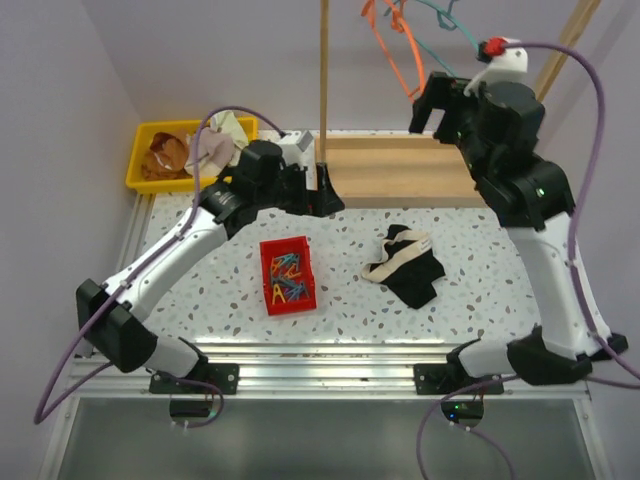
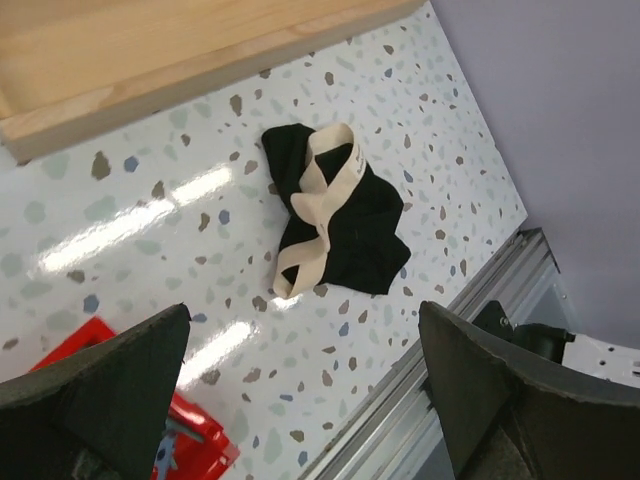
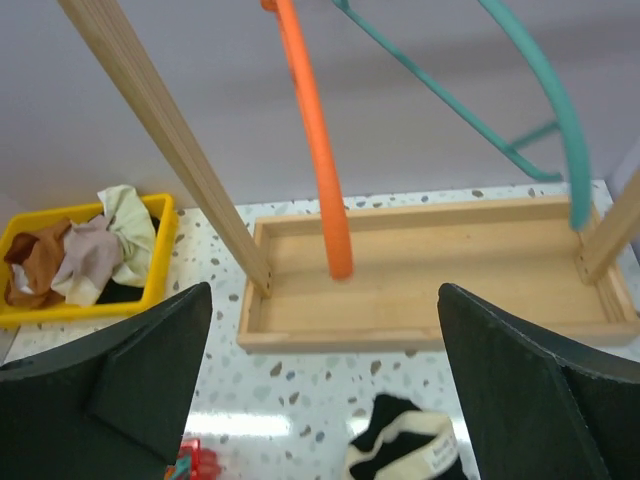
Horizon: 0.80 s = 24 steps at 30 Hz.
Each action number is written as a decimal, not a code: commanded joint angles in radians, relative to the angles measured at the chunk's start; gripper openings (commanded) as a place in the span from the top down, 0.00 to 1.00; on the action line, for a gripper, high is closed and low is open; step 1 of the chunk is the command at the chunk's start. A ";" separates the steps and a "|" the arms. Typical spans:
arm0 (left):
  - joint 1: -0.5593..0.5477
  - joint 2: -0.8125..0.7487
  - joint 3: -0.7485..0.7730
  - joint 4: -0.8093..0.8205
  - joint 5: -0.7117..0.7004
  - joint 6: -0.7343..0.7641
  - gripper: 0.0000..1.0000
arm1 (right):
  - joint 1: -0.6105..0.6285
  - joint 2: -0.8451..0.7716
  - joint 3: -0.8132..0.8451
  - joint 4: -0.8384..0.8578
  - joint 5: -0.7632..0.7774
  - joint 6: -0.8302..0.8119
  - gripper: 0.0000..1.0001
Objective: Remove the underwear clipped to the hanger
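Observation:
The black underwear (image 1: 405, 265) with a cream-white band lies crumpled on the table, right of centre. It also shows in the left wrist view (image 2: 335, 215) and the right wrist view (image 3: 405, 450). The rust-brown underwear (image 1: 165, 152) lies in the yellow bin (image 1: 140, 180), also seen in the right wrist view (image 3: 35, 262). An orange hanger (image 1: 395, 45) and a teal hanger (image 1: 440, 15) hang bare on the rack. My left gripper (image 1: 325, 192) is open and empty, above the table left of the black underwear. My right gripper (image 1: 435, 108) is open and empty, raised near the orange hanger (image 3: 315, 140).
A red bin (image 1: 288, 275) of coloured clips sits at the table's centre. The wooden rack base (image 1: 400, 170) and its upright posts (image 1: 323, 70) stand at the back. The yellow bin also holds pale cloths (image 1: 210, 148). A metal rail (image 1: 330, 360) runs along the near edge.

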 commanded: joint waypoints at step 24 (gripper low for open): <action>-0.427 0.813 0.375 0.118 -0.324 0.384 0.00 | -0.007 -0.817 -0.595 -0.642 0.071 0.347 0.02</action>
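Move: The black underwear lies on the table about 20 cm to the left hand's right, 2 cm back from it and some 26 cm below. The red clip box stands roughly 27 cm to the left of the underwear and 2 cm nearer the bases, and the wooden rack's base about 22 cm farther out than the underwear. From the raised, empty right hand the underwear is about 8 cm back, 4 cm right and 49 cm down. Rightward first, then steeply down, the left arm swings its wide-open fingers about 16 cm across and 23 cm down to just over the cream waistband of the underwear, tipping them to point more towards the table. Meanwhile the open, empty right hand pulls back some 24 cm from the orange hanger, also sinking and drifting right, and ends tilted further down. ##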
